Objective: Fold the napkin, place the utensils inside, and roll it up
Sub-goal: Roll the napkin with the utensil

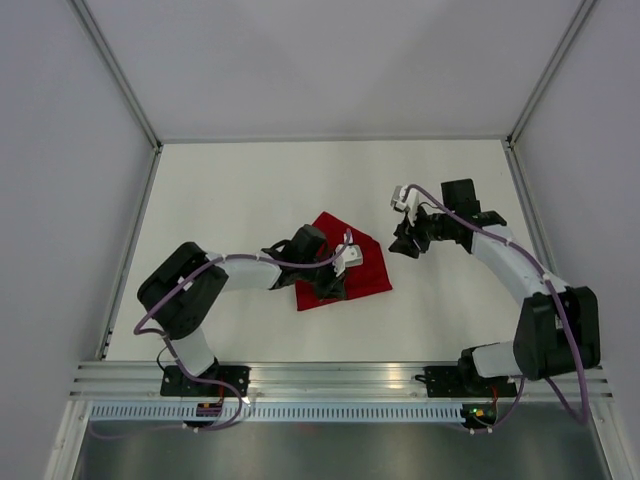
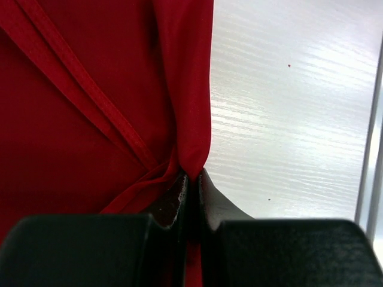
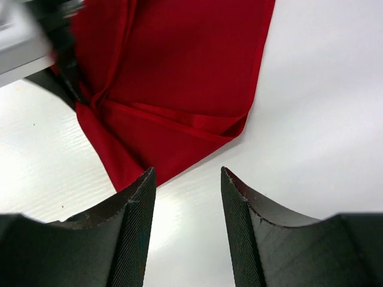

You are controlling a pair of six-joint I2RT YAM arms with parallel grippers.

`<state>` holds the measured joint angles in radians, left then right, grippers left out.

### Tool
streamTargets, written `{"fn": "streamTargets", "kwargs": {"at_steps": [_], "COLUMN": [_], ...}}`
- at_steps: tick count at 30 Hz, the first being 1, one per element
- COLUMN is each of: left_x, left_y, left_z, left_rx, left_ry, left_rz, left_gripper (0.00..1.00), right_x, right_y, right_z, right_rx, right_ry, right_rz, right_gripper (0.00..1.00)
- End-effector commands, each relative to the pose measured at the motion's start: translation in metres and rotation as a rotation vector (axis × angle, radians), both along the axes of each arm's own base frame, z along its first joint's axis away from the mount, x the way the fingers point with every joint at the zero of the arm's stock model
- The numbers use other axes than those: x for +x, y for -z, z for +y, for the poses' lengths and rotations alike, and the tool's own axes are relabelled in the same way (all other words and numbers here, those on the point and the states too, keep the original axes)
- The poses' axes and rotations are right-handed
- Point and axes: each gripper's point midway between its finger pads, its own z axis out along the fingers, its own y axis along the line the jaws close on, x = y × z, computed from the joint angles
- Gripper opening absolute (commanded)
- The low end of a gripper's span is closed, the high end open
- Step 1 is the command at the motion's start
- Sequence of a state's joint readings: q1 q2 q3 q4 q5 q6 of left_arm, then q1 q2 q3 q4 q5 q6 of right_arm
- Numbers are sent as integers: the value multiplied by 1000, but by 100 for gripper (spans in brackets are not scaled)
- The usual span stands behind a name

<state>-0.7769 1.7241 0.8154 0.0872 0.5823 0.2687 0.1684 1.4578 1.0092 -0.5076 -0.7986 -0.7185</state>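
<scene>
The deep-red napkin (image 1: 345, 272) lies partly folded on the white table (image 1: 250, 190), near its middle. My left gripper (image 1: 338, 278) sits on top of it and is shut on a pinched fold of the cloth (image 2: 191, 149). In the left wrist view the red fabric (image 2: 78, 119) fills the left half, with a hem running diagonally. My right gripper (image 1: 407, 243) is open and empty, just right of the napkin. In the right wrist view its fingertips (image 3: 140, 191) frame bare table below the napkin's folded corner (image 3: 173, 119). No utensils are in view.
Grey walls and metal posts (image 1: 130, 100) enclose the table on the left, back and right. An aluminium rail (image 1: 330, 375) runs along the near edge by the arm bases. The table's near edge shows in the left wrist view (image 2: 374, 149).
</scene>
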Motion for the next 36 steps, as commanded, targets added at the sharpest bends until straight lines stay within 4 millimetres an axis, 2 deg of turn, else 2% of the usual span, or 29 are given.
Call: {"fn": "streamTargets", "kwargs": {"at_steps": [1, 2, 3, 4, 6, 7, 10, 11, 12, 14, 15, 16, 17, 19, 22, 25, 33, 36], "left_x": [-29, -30, -30, -30, -31, -32, -33, -30, -34, -31, -32, -35, -32, -31, -30, -31, -29, -29], "left_y": [8, 11, 9, 10, 12, 13, 18, 14, 20, 20, 21, 27, 25, 26, 25, 27, 29, 29], "left_z": [8, 9, 10, 11, 12, 13, 14, 12, 14, 12, 12, 14, 12, 11, 10, 9, 11, 12], "left_rx": [15, 22, 10, 7, 7, 10, 25, 14, 35, 39, 45, 69, 63, 82, 93, 97, 107, 112], "left_ry": [24, 23, 24, 23, 20, 20, 21, 22, 21, 19, 20, 16, 12, 4, -2, -1, -16, -18], "left_rz": [248, 272, 301, 323, 371, 388, 431, 444, 488, 508, 523, 555, 566, 610, 655, 666, 685, 692], "left_gripper": [2, 2, 2, 2, 2, 2, 2, 2, 2, 2, 2, 2, 2, 2, 2, 2, 2, 2], "right_x": [-6, -12, -21, -31, -45, -57, -71, -76, -79, -87, -93, -98, -98, -106, -115, -118, -128, -132], "right_y": [-34, -31, -17, -19, -3, 0, 16, 22, 20, 24, 34, 32, 42, 43, 54, 59, 89, 91], "right_z": [12, 15, 13, 25, 30, 43, 59, 62, 67, 76, 76, 84, 80, 87, 87, 91, 99, 102], "right_rx": [32, 19, -16, -19, -67, -70, -112, -121, -120, -145, -163, -156, -194, -192, -220, -230, -316, -309], "right_ry": [-98, -109, -114, -156, -186, -236, -274, -283, -293, -308, -316, -336, -325, -349, -367, -381, -447, -456], "right_rz": [-300, -320, -323, -363, -367, -370, -388, -388, -413, -446, -445, -490, -500, -531, -529, -549, -520, -509], "right_gripper": [54, 54, 55, 55, 55, 55, 54, 54, 54, 54, 54, 53, 53, 53, 53, 53, 52, 53]}}
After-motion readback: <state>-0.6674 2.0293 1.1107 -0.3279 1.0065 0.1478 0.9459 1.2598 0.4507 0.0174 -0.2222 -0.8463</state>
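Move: The right hand is empty and goes for the napkin's near, rolled edge, about 12 cm back, 9 cm to its left and 11 cm below it. From the right hand the left gripper, pinching that edge, is roughly 11 cm back and 13 cm left, and the napkin's near right corner about 8 cm back and 1 cm left. The left hand already holds the edge at its fingertips; the napkin's far tip lies some 19 cm ahead of it and 3 cm left. The right hand swings back about 14 cm and left some 9 cm, rising slightly before it drops about 10 cm, to bring its open fingers down over the near rolled edge just right of the left gripper, rolling some 40 degrees about its own finger line on the way. Meanwhile the left hand keeps its pinch and turns about 35 degrees, the top going forward, as it eases back 2 to 3 cm and a little down. ##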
